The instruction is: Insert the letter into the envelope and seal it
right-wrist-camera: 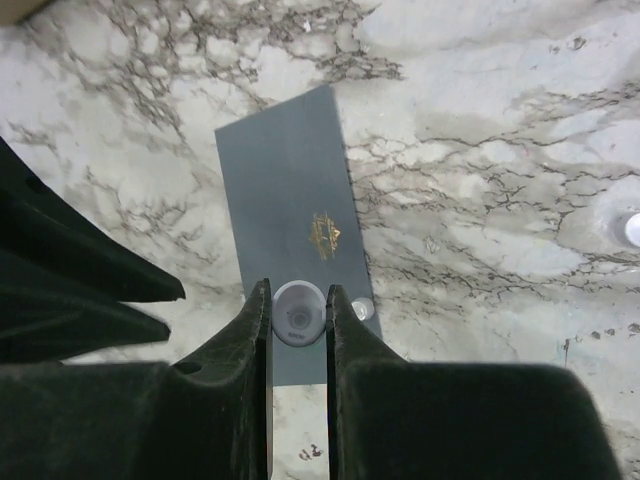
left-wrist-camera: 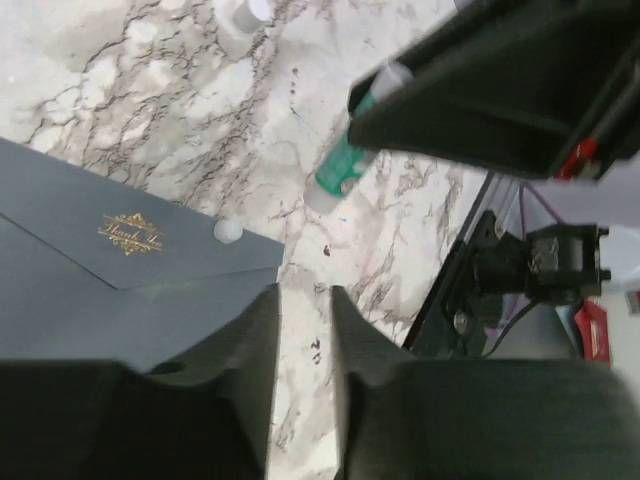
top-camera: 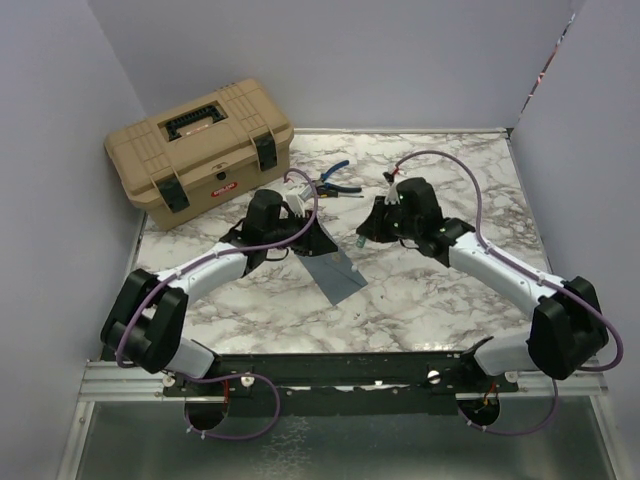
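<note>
The blue-grey envelope (top-camera: pixel 338 272) lies flat on the marble table between the two arms. Its pointed flap, printed in gold, is folded down, with a small round seal mark (left-wrist-camera: pixel 228 231) near one corner. My left gripper (left-wrist-camera: pixel 305 295) hovers at the envelope's edge, open, with only bare marble showing in the gap. My right gripper (right-wrist-camera: pixel 298 290) hangs above the envelope (right-wrist-camera: pixel 285 190) near the seal mark (right-wrist-camera: pixel 363 309), shut on a green-and-white glue stick (left-wrist-camera: pixel 345 160) that points down. From the right wrist the stick (right-wrist-camera: pixel 298 313) shows end-on. The letter is out of view.
A tan toolbox (top-camera: pixel 200 150) with black latches stands at the back left. Blue-handled pliers (top-camera: pixel 335 178) lie behind the grippers. A small white cap (right-wrist-camera: pixel 630 228) sits on the marble to the right of the envelope. Grey walls enclose the table on three sides.
</note>
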Motion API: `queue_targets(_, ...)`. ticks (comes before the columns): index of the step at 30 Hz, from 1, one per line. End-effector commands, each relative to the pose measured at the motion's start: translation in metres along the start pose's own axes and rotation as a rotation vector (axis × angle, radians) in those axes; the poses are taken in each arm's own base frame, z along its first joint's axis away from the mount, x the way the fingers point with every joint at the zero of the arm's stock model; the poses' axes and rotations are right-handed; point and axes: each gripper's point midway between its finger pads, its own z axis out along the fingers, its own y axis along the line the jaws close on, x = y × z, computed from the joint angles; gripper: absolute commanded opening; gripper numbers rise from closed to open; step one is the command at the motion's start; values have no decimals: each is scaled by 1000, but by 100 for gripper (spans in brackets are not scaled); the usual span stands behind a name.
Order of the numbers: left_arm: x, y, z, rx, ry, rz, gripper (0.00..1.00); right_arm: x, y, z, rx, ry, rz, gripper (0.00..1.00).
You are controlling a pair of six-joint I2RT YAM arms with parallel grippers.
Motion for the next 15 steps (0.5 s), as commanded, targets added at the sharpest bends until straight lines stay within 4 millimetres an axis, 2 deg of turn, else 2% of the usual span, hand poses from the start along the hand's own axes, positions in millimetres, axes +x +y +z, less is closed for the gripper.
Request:
queue_targets(1,-5,28,14,-98,-79,-141,17,1,-2,12,79,-86,-124,0)
queue_targets(3,-2,37,24,-104,-74,-206,7,10,-4,18,95,-77,-135,0)
queue_targets(5,-1,41,33,-89,-75,-247,1,16,-5,22,118,-82,-154,0)
queue_targets(8,0,50,41,-98,-80,-289,0,26,-7,29,153,-81,-185,0)
queue_targets(15,16,77,55,-170,-44,-369,0,32,-3,38,191,-133,-283,0)
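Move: Ahead of the right hand, which holds the green glue stick, the envelope's middle lies about 6 cm farther out, 7 cm left and 14 cm down; a white dot on its edge is some 5 cm out and 2 cm left, the upright white cap roughly 12 cm out and 9 cm right. From the left hand, the envelope's middle is about 8 cm ahead, 2 cm left, 14 cm below; the dot 7 cm ahead, 3 cm right; the glue stick 2 cm ahead, 5 cm right, nearly level. Sinking towards the envelope together, both hands close in on it: the left drops about 8 cm and reaches roughly 3 cm forward, shutting its empty fingers on the way and turning some 20 degrees as their tips dip. The right lowers about 5 cm while drifting left, keeps its grip on the glue stick and rolls about 15 degrees, bringing the stick down over the dotted edge. ##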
